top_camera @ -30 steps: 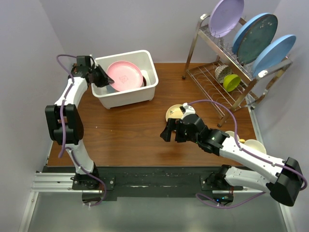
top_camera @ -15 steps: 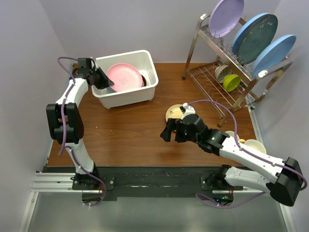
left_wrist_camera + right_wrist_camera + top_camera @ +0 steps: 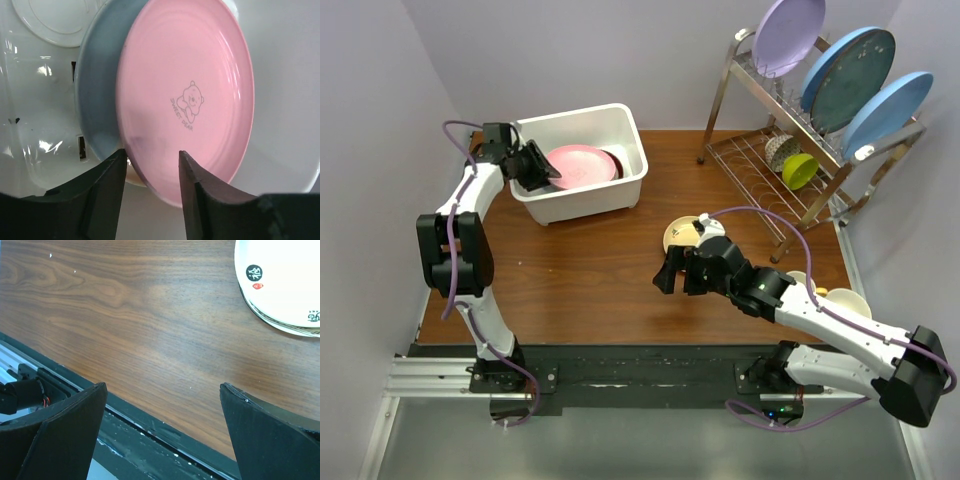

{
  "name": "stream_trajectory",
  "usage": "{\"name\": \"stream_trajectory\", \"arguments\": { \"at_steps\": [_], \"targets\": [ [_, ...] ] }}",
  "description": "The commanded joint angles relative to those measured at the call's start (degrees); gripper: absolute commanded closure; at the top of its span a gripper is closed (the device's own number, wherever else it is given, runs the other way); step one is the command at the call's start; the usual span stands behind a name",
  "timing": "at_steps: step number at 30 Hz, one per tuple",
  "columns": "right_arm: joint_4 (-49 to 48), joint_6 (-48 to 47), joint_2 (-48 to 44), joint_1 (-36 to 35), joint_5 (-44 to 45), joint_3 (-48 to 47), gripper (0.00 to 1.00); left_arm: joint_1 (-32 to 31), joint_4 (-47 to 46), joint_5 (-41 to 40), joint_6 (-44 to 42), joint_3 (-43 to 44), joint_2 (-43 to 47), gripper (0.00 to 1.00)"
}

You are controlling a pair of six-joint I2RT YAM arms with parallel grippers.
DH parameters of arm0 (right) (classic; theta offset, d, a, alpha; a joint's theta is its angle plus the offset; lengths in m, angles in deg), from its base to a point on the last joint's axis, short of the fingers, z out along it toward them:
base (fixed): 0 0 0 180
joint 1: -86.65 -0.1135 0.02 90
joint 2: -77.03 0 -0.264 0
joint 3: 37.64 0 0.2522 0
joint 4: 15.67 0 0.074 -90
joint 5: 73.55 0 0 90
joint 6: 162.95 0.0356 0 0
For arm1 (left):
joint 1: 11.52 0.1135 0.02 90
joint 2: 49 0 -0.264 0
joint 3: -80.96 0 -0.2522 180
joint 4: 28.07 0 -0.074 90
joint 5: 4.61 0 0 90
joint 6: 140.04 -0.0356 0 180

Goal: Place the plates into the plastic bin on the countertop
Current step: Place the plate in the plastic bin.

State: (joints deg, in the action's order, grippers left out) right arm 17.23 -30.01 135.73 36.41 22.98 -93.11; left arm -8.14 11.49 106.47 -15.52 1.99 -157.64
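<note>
The pink plate lies tilted in the white plastic bin at the back left of the countertop. In the left wrist view the pink plate leans on a pale blue plate, with a white plate behind them. My left gripper is at the bin's left end. Its jaws stand open on either side of the pink plate's near edge. A maroon rim peeks out past the pink plate. A small tan plate sits mid-table. My right gripper hovers wide open just in front of that plate, holding nothing.
A chrome wire rack stands at the back right with a lilac plate and two blue plates upright, plus a yellow cup. Cream bowls sit by the right arm. The black base rail runs along the near edge.
The left jaws have parted, and the pink plate has tipped down flatter into the bin. The right arm has not moved.
</note>
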Motion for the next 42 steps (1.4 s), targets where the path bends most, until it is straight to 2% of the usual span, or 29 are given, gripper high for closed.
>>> {"name": "stream_trajectory", "arguments": {
  "at_steps": [1, 5, 9, 18, 25, 36, 42],
  "targets": [
    [-0.1, -0.9, -1.4, 0.1, 1.3, -0.5, 0.01, 0.3, -0.1, 1.5, -1.7, -0.1, 0.7, 0.45],
    [0.5, -0.9, -1.7, 0.1, 1.6, -0.6, 0.01, 0.3, 0.7, 1.5, -2.2, 0.1, 1.7, 0.31],
    [0.6, -0.9, -2.0, 0.2, 1.7, -0.6, 0.01, 0.3, 2.9, 0.5, -3.6, 1.0, 3.3, 0.21],
    [1.4, -0.9, -2.7, 0.5, 2.1, -0.6, 0.01, 0.3, 4.8, 1.7, -4.1, 4.4, 8.3, 0.15],
    [2.0, -0.9, -3.3, 0.5, 2.5, -0.6, 0.01, 0.3, 2.6, 4.4, -4.8, 6.8, 15.3, 0.0],
    [3.6, 0.7, -3.2, 0.8, 3.2, -0.7, 0.01, -0.5, -3.5, 11.5, -2.1, 0.5, 27.9, 0.0],
    [5.6, 1.3, 0.5, 3.6, 0.7, -1.0, 0.01, -7.4, -3.0, 7.4, -2.0, -5.7, 33.2, 0.0]
  ]
}}
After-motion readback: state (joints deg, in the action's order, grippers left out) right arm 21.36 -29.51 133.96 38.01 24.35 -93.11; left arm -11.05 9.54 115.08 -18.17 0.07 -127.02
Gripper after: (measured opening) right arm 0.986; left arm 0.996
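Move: The left hand is low inside the plastic bin, its part-open fingers about the pink plate's near-left rim; the plate's middle lies about 7 cm to the right, 3 cm ahead and 2 cm lower. The blue-and-white plate lies under the pink one, its middle some 5 cm right, 2 cm ahead and 4 cm down. From the right hand the pink plate is roughly 32 cm ahead, 22 cm to the left and 6 cm lower. Almost in place at first, the left hand spreads its fingers off the pink plate's rim, easing only a centimetre or so back and right. It then rises fast, about 23 cm, up out of the bin, drawing back some 9 cm and drifting right, while the wrist tips up some 30 degrees and the fingers reach wide open. ##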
